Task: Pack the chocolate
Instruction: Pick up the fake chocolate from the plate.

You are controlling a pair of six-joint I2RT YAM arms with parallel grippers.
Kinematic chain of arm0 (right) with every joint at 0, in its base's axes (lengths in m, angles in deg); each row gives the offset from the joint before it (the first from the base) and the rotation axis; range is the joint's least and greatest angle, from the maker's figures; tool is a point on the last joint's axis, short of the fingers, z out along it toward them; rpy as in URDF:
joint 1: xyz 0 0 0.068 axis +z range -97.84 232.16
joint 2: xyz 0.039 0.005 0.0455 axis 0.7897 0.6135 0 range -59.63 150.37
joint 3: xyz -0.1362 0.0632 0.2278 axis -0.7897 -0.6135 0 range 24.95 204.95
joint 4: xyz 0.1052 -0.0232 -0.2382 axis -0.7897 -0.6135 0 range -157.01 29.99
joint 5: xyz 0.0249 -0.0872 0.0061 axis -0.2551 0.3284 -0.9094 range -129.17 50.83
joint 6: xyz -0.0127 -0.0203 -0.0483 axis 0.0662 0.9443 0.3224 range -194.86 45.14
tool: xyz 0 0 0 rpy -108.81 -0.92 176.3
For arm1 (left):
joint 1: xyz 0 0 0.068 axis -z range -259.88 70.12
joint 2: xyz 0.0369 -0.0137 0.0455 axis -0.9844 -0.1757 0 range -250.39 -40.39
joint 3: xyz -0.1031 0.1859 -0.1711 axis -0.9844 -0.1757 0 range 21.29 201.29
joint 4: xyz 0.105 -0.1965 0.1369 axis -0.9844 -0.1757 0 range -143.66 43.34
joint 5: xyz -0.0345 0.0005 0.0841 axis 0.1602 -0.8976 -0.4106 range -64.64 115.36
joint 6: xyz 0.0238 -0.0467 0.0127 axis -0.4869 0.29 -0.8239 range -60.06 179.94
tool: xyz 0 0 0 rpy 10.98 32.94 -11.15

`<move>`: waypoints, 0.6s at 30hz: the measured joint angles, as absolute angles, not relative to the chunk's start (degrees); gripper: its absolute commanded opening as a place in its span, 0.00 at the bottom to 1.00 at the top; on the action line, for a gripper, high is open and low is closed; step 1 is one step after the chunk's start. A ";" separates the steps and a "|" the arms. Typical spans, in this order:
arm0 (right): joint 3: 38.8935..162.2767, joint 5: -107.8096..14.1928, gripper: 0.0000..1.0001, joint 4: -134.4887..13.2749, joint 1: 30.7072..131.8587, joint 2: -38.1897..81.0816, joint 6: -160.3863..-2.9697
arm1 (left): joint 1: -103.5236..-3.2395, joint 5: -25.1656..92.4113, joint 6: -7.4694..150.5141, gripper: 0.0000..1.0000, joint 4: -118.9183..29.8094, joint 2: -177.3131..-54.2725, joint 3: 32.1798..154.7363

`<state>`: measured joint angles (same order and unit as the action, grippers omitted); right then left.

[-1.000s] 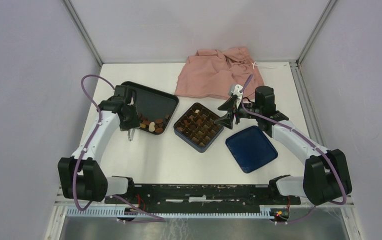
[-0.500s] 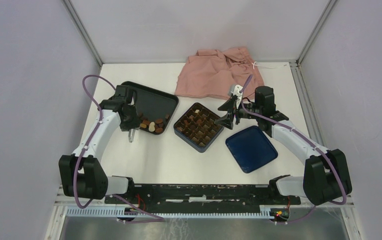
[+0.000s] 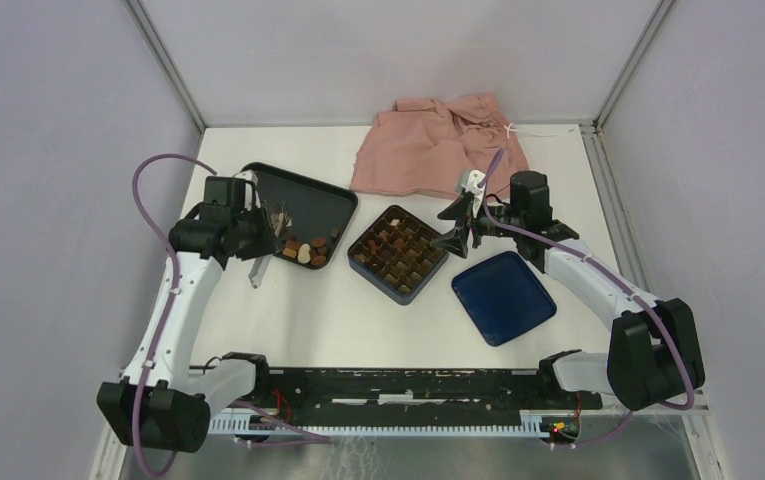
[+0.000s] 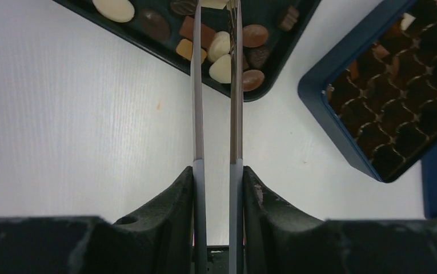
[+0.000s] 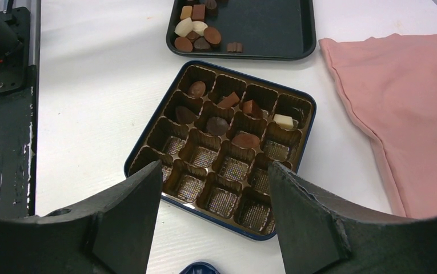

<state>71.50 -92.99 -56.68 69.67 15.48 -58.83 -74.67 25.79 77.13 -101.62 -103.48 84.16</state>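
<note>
Loose chocolate pieces (image 3: 303, 250), brown, tan and cream, lie in the near corner of the black tray (image 3: 308, 200). They also show in the left wrist view (image 4: 221, 57) and the right wrist view (image 5: 196, 31). My left gripper (image 3: 280, 212) carries two long thin metal blades (image 4: 215, 11), nearly together. A cream-white piece (image 4: 213, 3) fills the gap between them at the frame's top edge. The dark blue box (image 3: 405, 295) has a gridded insert with several pieces (image 5: 219, 125) in its far rows. My right gripper (image 3: 453, 225) hovers open and empty by the box's right side (image 5: 215, 168).
The dark blue lid (image 3: 503, 297) lies flat to the right of the box. A pink cloth (image 3: 438, 145) lies crumpled at the back, close behind my right gripper. The arm bases and a black rail run along the near edge.
My left gripper has lifted and turned slightly over the tray. The right arm, box and lid have not moved.
</note>
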 measured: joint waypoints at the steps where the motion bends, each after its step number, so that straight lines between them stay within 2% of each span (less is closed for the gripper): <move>1: 71.52 -92.90 0.73 -56.92 69.65 15.48 -58.48 | -74.67 27.23 77.13 0.05 -101.57 -102.34 84.16; 7: 72.00 -92.01 0.73 -58.97 68.60 15.45 -55.77 | -74.65 40.26 79.14 0.05 -96.59 -95.74 82.56; 12: 72.39 -91.72 0.73 -59.78 65.00 15.45 -54.68 | -72.74 51.84 85.15 0.05 -85.66 -90.43 75.02; 18: 72.41 -91.61 0.73 -60.09 61.33 15.45 -54.35 | -64.29 54.01 91.91 0.04 -74.58 -89.95 68.69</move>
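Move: The box the left hand is taking its chocolate to has its middle about 26 cm to the right, about level fore and aft, and 16 cm below. The tray's middle is roughly 9 cm ahead and 1 cm right, with its remaining chocolates about 2 cm ahead and 6 cm right, both 17 cm down. From the right hand, the box is about 9 cm left, 4 cm back and 17 cm down; the blue plate is some 12 cm back and 14 cm right. Still pinching the tongs, with a pale chocolate between their tips, the left hand sweeps about 13 cm right towards the box. It climbs some 5 cm early on, then levels off, swinging the tongs outward to the right by about 40 degrees. The right hand, empty and open, clears away from the box, about 5 cm right and 3 cm forward. ##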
